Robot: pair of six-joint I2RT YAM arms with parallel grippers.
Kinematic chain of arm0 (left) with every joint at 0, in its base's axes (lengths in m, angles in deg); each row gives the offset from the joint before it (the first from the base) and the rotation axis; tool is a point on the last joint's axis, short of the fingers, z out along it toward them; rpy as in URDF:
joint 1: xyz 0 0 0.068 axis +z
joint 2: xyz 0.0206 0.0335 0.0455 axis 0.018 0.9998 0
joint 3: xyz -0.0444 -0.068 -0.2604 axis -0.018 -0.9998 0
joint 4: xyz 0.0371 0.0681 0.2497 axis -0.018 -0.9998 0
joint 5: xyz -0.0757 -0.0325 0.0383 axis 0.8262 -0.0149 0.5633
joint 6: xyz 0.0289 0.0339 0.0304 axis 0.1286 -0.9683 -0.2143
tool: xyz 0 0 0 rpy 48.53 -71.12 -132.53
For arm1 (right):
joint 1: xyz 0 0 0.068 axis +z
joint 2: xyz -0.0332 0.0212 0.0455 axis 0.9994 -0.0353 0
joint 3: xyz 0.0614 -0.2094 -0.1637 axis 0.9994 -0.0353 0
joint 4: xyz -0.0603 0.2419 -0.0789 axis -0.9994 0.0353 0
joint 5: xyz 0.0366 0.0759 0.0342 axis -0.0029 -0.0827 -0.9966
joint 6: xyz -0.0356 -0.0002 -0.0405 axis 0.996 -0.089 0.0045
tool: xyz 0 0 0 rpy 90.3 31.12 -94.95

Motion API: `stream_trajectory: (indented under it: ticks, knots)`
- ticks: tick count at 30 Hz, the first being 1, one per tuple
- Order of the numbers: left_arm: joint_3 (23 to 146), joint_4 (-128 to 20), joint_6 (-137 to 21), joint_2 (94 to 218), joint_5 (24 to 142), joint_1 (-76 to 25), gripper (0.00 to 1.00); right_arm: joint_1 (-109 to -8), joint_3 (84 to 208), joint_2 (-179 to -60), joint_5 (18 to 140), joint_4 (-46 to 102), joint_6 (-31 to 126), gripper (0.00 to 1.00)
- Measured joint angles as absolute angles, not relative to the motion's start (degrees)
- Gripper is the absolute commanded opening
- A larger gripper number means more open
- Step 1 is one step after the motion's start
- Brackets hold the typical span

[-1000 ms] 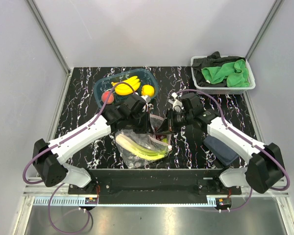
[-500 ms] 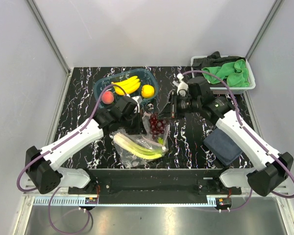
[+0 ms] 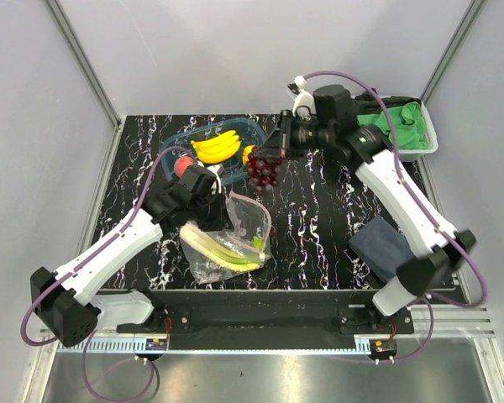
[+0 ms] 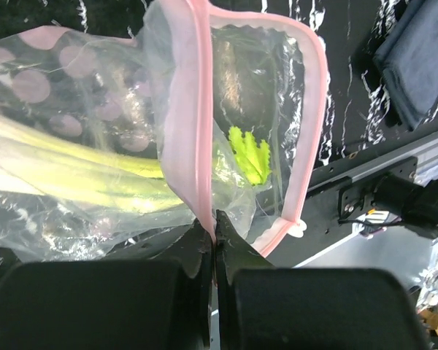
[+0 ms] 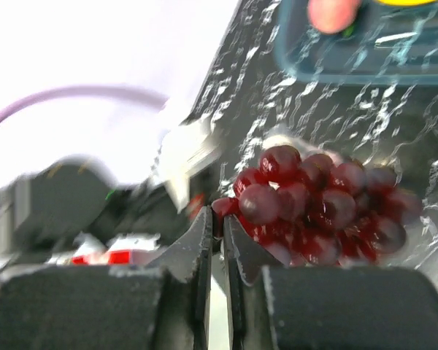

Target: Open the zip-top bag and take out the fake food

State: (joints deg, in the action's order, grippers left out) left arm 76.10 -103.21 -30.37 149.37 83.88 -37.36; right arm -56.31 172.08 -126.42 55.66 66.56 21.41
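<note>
The zip-top bag lies at the table's front centre, its pink-edged mouth standing open. My left gripper is shut on the pink zip strip at the mouth's near edge. A white-and-green leek lies inside the bag. My right gripper is shut on the stem end of the dark purple grapes, which hang in the air by the right end of the blue-tinted tray. In the right wrist view the grapes hang just beyond the gripper. The tray holds bananas, a lemon and a peach.
A white bin with green and black cloths stands at the back right. A folded dark blue cloth lies at the front right, beside the right arm. The table's front edge and metal rail run close in front of the bag.
My right gripper lifted the grapes out of the bag's mouth and carried them up and back toward the tray. The left gripper, still holding the zip strip, shifted slightly left.
</note>
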Motion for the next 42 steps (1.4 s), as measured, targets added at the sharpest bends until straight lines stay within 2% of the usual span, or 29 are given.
stream_trajectory:
  ticks: [9, 15, 22, 26, 27, 29, 30, 31, 33, 36, 42]
  knots:
    - [75.95, -108.15, -31.73, 145.68, 83.85, -37.07, 0.00, -58.06, 188.54, -149.83, 57.10, 67.39, 23.95, 0.12]
    - [73.72, -109.68, -32.12, 142.93, 84.44, -37.01, 0.00, -58.24, 207.03, -168.39, 57.04, 69.20, 24.06, 0.12]
    - [73.69, -109.90, -33.74, 142.53, 85.87, -36.99, 0.00, -58.28, 219.42, -181.63, 57.17, 69.49, 21.37, 0.13]
    - [73.74, -109.90, -35.58, 142.14, 86.85, -36.77, 0.00, -58.28, 219.55, -185.46, 56.73, 68.11, 18.81, 0.37]
    - [73.78, -109.83, -36.19, 142.18, 87.24, -36.70, 0.00, -58.28, 219.55, -186.44, 56.43, 67.65, 18.33, 0.48]
    - [74.00, -109.83, -37.30, 142.49, 88.14, -36.57, 0.00, -58.30, 219.55, -187.86, 56.14, 67.37, 17.33, 0.57]
    - [74.24, -109.88, -37.81, 142.80, 88.53, -36.57, 0.00, -58.35, 219.55, -188.30, 55.92, 67.32, 17.02, 0.67]
    - [74.57, -109.83, -38.24, 143.21, 88.86, -36.57, 0.00, -58.39, 219.49, -188.50, 55.92, 67.37, 16.71, 0.71]
    - [75.16, -109.74, -38.99, 144.06, 89.45, -36.55, 0.00, -58.61, 219.34, -188.54, 55.81, 67.37, 16.19, 0.77]
    - [76.34, -109.74, -39.86, 145.48, 90.13, -36.53, 0.00, -59.59, 218.16, -187.41, 55.62, 67.85, 16.56, 0.79]
    - [79.55, -108.89, -40.19, 149.31, 90.54, -36.53, 0.00, -62.41, 206.02, -176.45, 56.60, 73.77, 21.59, 0.82]
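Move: In the right hand's fingers hang the grapes; the free spot in the blue tray where they are to go lies about 20 cm ahead, 12 cm to the left and some 31 cm below. The bananas lie about 5 cm farther out and 4 cm left of that spot, the yellow fruit 1 cm farther out and 5 cm right of it. From the left hand, still pinching the bag's rim, the spot is roughly 27 cm ahead, 2 cm right and 13 cm lower. Carrying the grapes down some 23 cm, forward 20 and left 10 over the tray's near right part, the right hand tips downward and opens wide to let go, then draws away to the right about 6 cm and slightly back and up. Keeping its pinch on the bag's rim, the left hand pulls back and left a few centimetres, then eases partly forward and right, turning about 10 degrees clockwise. ##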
